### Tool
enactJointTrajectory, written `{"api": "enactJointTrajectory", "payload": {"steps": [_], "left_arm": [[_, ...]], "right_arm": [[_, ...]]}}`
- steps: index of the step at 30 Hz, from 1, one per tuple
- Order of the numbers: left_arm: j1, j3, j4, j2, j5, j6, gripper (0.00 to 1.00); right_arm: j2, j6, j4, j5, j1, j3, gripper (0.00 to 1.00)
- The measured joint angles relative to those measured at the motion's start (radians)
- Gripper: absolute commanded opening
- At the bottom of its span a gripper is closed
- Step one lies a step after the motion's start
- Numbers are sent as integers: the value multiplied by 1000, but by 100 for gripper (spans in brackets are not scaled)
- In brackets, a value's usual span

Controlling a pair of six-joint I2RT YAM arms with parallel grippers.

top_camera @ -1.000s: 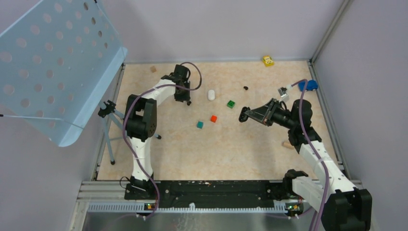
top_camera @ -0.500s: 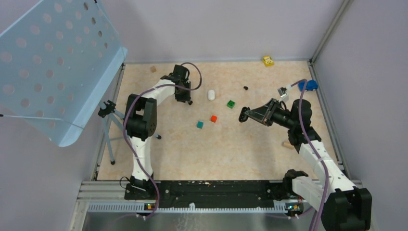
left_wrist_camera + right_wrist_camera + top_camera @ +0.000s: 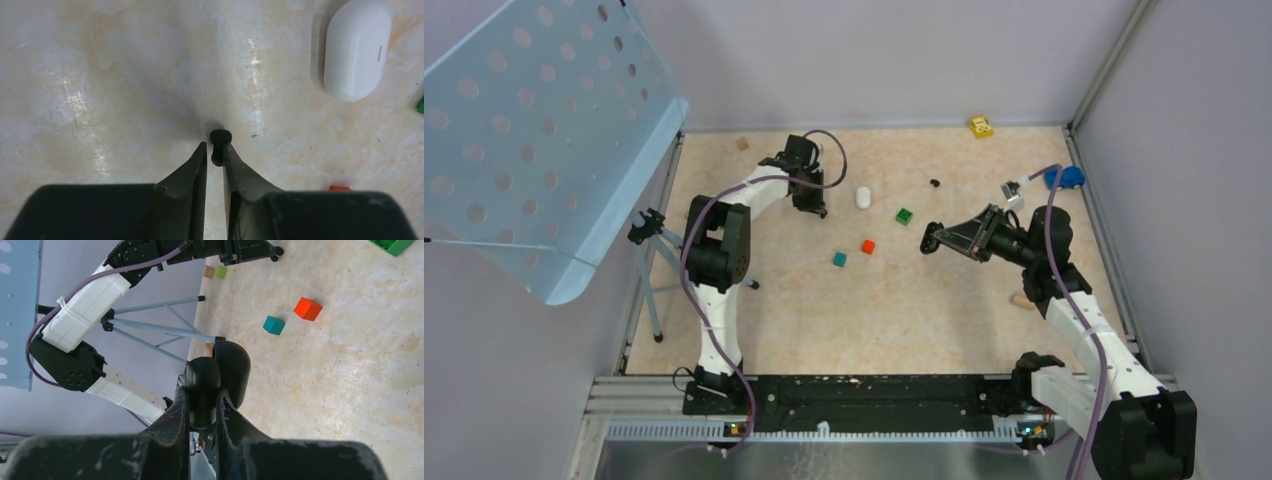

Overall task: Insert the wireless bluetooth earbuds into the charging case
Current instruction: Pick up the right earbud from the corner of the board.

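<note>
In the left wrist view a tiny black earbud (image 3: 219,145) lies on the table between the tips of my left gripper (image 3: 214,150). The jaws stand narrow. The bud rests against the right fingertip (image 3: 231,157), and a sliver of gap shows on the left side. A closed white charging case (image 3: 356,47) lies ahead to the right, also seen from above as the white case (image 3: 863,197). My right gripper (image 3: 202,405) is shut on an open black charging case (image 3: 202,385), held above the table at mid right (image 3: 934,238). Another black earbud (image 3: 935,183) lies further back.
A green brick (image 3: 905,215), a red cube (image 3: 868,246) and a teal cube (image 3: 839,259) lie mid-table. A yellow toy (image 3: 981,126) and a blue toy car (image 3: 1064,178) sit at the back right. A perforated blue panel (image 3: 544,130) on a tripod stands at the left.
My left gripper's jaws have narrowed around the black earbud, and the hand has shifted slightly right. The right arm with the black case has not moved.
</note>
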Motion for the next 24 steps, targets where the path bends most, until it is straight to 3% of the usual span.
{"api": "enactJointTrajectory", "payload": {"steps": [8, 17, 24], "left_arm": [[-6, -8, 8, -4, 27, 2, 0], [-6, -114, 47, -100, 83, 1, 0], [-9, -280, 216, -383, 286, -3, 0]], "right_arm": [[4, 0, 0, 0, 0, 0, 0], [6, 0, 1, -6, 0, 0, 0], [21, 1, 32, -34, 0, 0, 0]]}}
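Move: The black earbud sits right at the left hand's fingertips, about 1 cm ahead and 1 cm below the hand point, between the part-open fingers. From this hand the white case lies some 10 cm to the right and 4 cm ahead, the red cube about 11 cm right and 9 cm back, the teal cube 4 cm right and 12 cm back. From the right hand, which holds the black case, the earbud is roughly 22 cm ahead, 25 cm left and 20 cm below. The black earbud is pinched between the left fingertips, which close from about a quarter open to shut while the hand eases barely 1 cm to the right. The left hand then lifts it, slowly at first and then fast, about 11 cm up, 5 cm back and 4 cm right, towards the black case; the wrist turns some 25 degrees, swinging the fingertips outward and to the right. ##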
